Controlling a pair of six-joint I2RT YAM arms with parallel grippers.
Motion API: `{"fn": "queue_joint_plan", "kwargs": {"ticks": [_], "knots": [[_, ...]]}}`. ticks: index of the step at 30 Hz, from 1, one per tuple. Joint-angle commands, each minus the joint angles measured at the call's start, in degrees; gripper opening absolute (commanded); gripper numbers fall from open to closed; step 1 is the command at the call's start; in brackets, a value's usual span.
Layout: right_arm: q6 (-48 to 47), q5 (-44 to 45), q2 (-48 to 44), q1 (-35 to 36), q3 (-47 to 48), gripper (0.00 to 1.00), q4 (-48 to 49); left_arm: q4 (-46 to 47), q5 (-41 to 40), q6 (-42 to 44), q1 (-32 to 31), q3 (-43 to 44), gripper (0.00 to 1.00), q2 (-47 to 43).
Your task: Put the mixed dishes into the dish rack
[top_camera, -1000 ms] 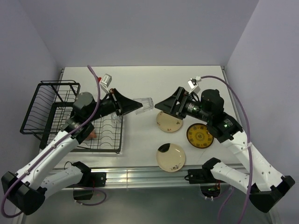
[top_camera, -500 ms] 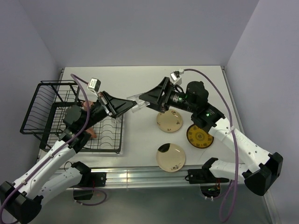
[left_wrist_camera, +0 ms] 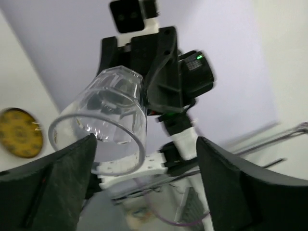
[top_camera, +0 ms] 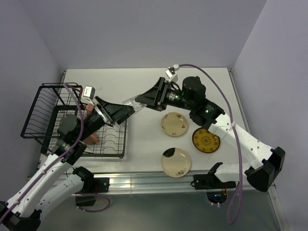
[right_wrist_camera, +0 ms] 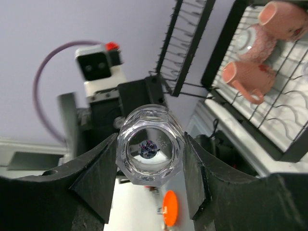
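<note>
A small clear glass [top_camera: 131, 102] hangs in mid-air between the two arms, just right of the dish rack [top_camera: 50, 85]. My right gripper [top_camera: 139, 100] is shut on it. In the right wrist view both pads press the base of the glass [right_wrist_camera: 150, 150], with the right gripper [right_wrist_camera: 150, 139] around it. My left gripper [top_camera: 126, 111] stands open, and in its wrist view the glass [left_wrist_camera: 103, 115] sits by one finger of the left gripper [left_wrist_camera: 144, 144] without being clamped. Three pink mugs [right_wrist_camera: 288, 19] [right_wrist_camera: 245, 77] lie in the rack [right_wrist_camera: 284, 120].
On the white table right of the rack lie a cream floral plate [top_camera: 174, 124], a second cream plate [top_camera: 176, 162] nearer the front, and a yellow-and-dark ornate plate [top_camera: 206, 140]. A pink mug [top_camera: 95, 138] shows under the left arm.
My right arm has reached left to the glass and its jaws have closed on it. The left gripper, which held the glass, has opened. Both arms have shifted left.
</note>
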Motion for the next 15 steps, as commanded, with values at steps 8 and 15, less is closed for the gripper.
{"fn": "queue_joint_plan", "kwargs": {"ticks": [8,15], "knots": [[-22.14,12.72,12.69,5.22,18.29,0.0,-16.49,-54.46,-22.62,24.46,-0.12,25.59,0.99,-8.3],[-33.86,25.12,27.0,14.54,24.71,0.0,-22.93,-65.65,-30.55,25.35,-0.03,29.49,0.99,-12.77]]}}
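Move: The right hand already holds the glass by its base; the open spot on the rack's right side lies about 15 cm to its left, 3 cm ahead and 33 cm below. The two glasses already racked are roughly 14 cm left and 6 ahead, the nearer mug some 26 cm left and level, all about as low. From the left hand, that spot is about 9 cm left, 6 ahead and 34 below. Right hand carries glass 8 cm left and down towards the rack; left opens wider, withdrawing 11 cm left. ##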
